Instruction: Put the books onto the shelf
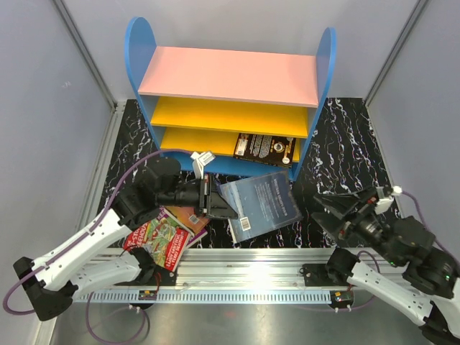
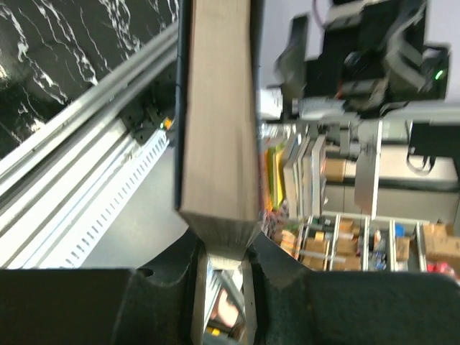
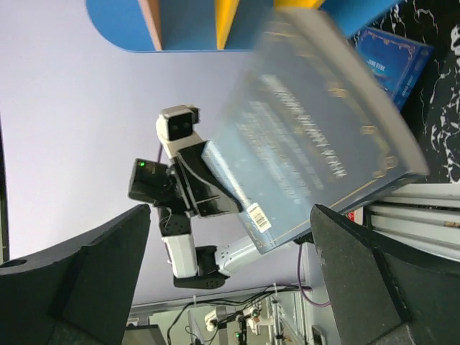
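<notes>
The shelf (image 1: 140, 65) stands at the back, with a black book with gold ornament (image 1: 266, 149) lying on its lower yellow board. My left gripper (image 1: 215, 200) is shut on one edge of a dark blue book (image 1: 260, 203) and holds it tilted above the table in front of the shelf. In the left wrist view the book's page edge (image 2: 219, 108) runs up from between the jaws of the left gripper (image 2: 223, 251). My right gripper (image 1: 332, 214) stands open just right of the book, touching nothing. The right gripper (image 3: 231, 215) faces the book's cover (image 3: 316, 136).
A red cartoon book (image 1: 162, 238) lies on another paperback (image 1: 192, 216) at the front left of the black marbled table (image 1: 338, 144). A blue book with a gold border (image 3: 392, 65) lies flat beneath the held one. An aluminium rail (image 1: 237, 262) runs along the near edge.
</notes>
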Tool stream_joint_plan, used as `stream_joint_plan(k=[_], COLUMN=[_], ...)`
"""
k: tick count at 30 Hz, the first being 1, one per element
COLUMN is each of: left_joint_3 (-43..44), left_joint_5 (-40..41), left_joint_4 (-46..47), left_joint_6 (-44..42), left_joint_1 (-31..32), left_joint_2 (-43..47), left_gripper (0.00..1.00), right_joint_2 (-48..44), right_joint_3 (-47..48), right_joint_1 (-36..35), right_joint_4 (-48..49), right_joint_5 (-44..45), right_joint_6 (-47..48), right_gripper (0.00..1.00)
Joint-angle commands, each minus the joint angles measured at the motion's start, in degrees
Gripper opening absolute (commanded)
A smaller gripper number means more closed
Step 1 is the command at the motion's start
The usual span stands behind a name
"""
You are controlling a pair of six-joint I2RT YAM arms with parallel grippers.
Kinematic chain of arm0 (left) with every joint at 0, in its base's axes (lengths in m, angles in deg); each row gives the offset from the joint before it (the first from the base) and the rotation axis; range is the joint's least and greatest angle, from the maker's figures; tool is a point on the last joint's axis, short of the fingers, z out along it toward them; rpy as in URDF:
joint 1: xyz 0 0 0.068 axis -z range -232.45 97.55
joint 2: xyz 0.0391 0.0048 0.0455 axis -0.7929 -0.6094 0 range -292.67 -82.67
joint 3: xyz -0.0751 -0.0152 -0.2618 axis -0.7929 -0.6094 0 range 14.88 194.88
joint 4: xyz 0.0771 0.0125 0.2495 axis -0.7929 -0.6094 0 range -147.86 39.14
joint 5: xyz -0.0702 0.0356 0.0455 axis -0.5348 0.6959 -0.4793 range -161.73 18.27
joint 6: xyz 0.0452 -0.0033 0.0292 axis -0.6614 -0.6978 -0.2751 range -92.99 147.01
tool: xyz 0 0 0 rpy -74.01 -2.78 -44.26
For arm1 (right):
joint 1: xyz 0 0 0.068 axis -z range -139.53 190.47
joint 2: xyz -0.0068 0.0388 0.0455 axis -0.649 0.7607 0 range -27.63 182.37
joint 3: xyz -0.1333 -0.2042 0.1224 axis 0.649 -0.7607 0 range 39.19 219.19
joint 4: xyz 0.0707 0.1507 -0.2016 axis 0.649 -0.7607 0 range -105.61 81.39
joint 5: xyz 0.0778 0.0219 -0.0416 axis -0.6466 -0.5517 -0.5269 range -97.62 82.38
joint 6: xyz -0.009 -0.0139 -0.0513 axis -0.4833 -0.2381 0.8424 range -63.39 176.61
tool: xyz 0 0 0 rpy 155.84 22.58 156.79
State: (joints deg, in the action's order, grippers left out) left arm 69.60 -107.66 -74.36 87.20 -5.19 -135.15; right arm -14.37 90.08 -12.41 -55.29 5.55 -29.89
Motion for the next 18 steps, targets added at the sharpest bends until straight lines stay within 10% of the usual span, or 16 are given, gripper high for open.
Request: stream_joint_plan(k=[1,18], left_joint_3=[-0.05,-0.31], left_joint_5=[-6.97,-16.02], left_joint_4=[0.83,15.24], left_joint_6=[-2.36,6.0], left_joint_1=[-0.33,-0.42], left_joint_2=[1.95,3.18], left_gripper=[0.0,0.0], right_joint_2=[-1.13,11.89], right_joint_3=[4.22,-2.98], right_joint_1=[0.24,0.24], right_joint_4=[-10.28,3.74], right_joint_5=[7.13,2.65], right_joint_6=[5.64,15.32], right_gripper=[1.0,0.99])
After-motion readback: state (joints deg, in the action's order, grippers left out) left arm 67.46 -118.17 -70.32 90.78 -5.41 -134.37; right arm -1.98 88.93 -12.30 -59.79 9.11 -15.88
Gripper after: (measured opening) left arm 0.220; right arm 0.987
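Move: The blue-grey book, already held by its left end in the left hand, has its middle roughly 14 cm left of the open right hand, 1 cm ahead and 5 cm lower. From the left hand its middle is some 8 cm right, level fore and aft, 3 cm lower. The black book on the shelf lies about 18 cm ahead and 15 cm left of the right hand, 8 cm lower. Open right hand sinks some 7 cm and forward towards the book; left keeps gripping, draws back 3 cm. ##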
